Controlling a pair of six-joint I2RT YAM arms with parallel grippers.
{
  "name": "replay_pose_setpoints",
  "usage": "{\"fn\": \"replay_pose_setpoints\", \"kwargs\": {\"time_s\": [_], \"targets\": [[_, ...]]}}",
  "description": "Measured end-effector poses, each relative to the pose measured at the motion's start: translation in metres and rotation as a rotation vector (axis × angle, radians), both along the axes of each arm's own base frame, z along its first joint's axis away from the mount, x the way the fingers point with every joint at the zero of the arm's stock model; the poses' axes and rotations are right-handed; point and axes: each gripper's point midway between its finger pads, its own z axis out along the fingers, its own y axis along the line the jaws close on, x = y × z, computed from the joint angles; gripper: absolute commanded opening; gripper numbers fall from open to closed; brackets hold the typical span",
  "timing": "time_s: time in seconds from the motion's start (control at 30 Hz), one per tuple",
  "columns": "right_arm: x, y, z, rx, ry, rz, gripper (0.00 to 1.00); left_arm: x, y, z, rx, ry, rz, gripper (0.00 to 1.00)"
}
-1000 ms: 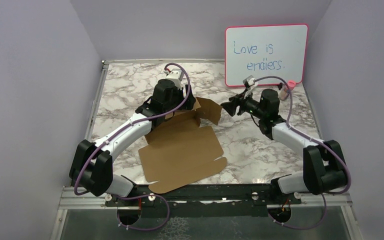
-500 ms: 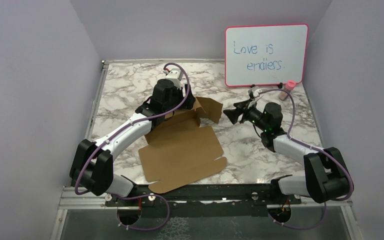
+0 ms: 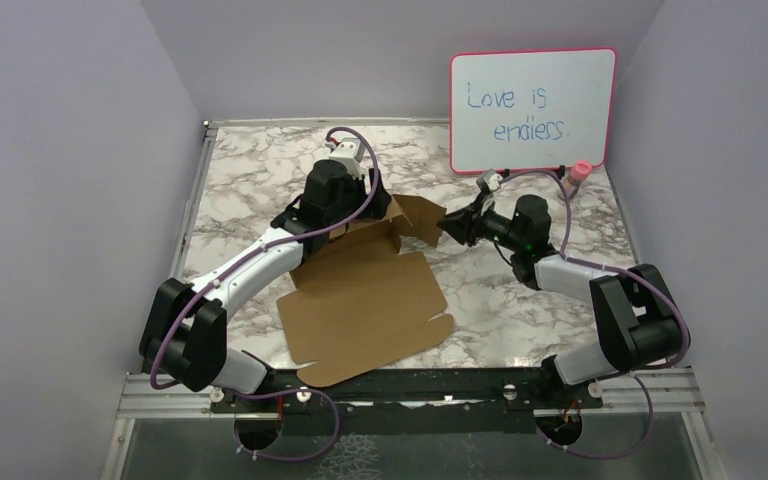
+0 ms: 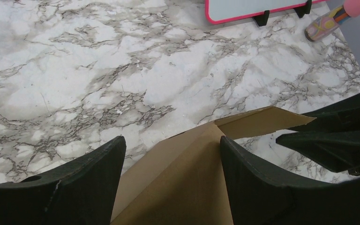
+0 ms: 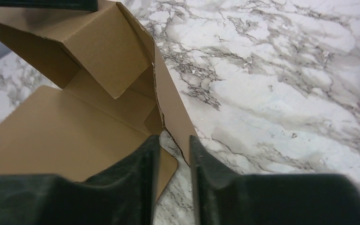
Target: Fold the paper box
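Observation:
The paper box is a brown cardboard sheet lying flat mid-table, with its far panel raised and a side flap standing up. My left gripper hangs over the raised far panel, open wide, with the cardboard fold between its fingers. My right gripper is at the side flap's right edge. In the right wrist view the right gripper stands open by a narrow gap, the flap's torn edge just at its tips and marble showing between the fingers.
A pink-framed whiteboard stands at the back right with a pink-lidded jar of pens at its foot. Lilac walls close in the marble table on three sides. The right gripper's fingers show close to the left gripper.
My right gripper has moved left and down to the side flap, and its jaws have narrowed. The left arm and the box have stayed still.

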Motion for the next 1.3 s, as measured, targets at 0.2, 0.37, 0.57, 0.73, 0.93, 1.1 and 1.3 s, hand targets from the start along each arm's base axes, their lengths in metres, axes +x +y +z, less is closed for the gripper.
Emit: {"fn": "replay_pose_setpoints", "kwargs": {"time_s": [0.2,0.37,0.57,0.73,0.93,1.1,1.3], "targets": [[-0.001,0.012,0.007,-0.02,-0.029,0.018,0.05,0.0,0.0,0.0,-0.005,-0.001,0.003,0.74],[-0.003,0.017,0.01,-0.065,-0.053,-0.03,0.01,0.002,0.003,-0.001,-0.017,0.002,0.022,0.74],[-0.016,0.029,0.013,-0.108,-0.056,-0.089,0.01,0.003,0.005,-0.002,-0.035,0.003,0.049,0.73],[-0.018,0.031,0.013,-0.131,-0.042,-0.156,0.03,0.003,0.007,-0.002,-0.041,-0.001,0.062,0.72],[-0.015,0.028,0.016,-0.153,-0.028,-0.205,0.05,0.002,0.008,-0.002,-0.044,-0.002,0.065,0.72],[-0.011,0.029,0.022,-0.168,-0.008,-0.215,0.05,0.0,0.009,-0.001,-0.048,-0.003,0.072,0.71],[-0.013,0.034,0.027,-0.157,0.064,-0.22,0.05,0.0,0.013,-0.001,-0.053,-0.011,0.092,0.71]]}}
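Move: The right hand's part-open fingers straddle the lower outer edge of the box's side flap; the flap's middle is some 5 cm to their left, 1 cm ahead and about level. The raised box corner is about 10 cm left, 4 cm ahead and 3 cm up; the flat panel lies roughly 15 cm left, 17 cm back and 13 cm lower. From the left hand, holding the box top, the side flap is about 8 cm right, 1 cm back and 5 cm lower. The right fingers shut on the outer edge of the side flap and pinch it, while the hand carries on to its left, about 3.5 cm in all, in towards the box. It also climbs nearly 3 cm, mostly late, and swings clockwise a good 10 degrees. The left fingers keep straddling the box top, easing about 1 cm left. ##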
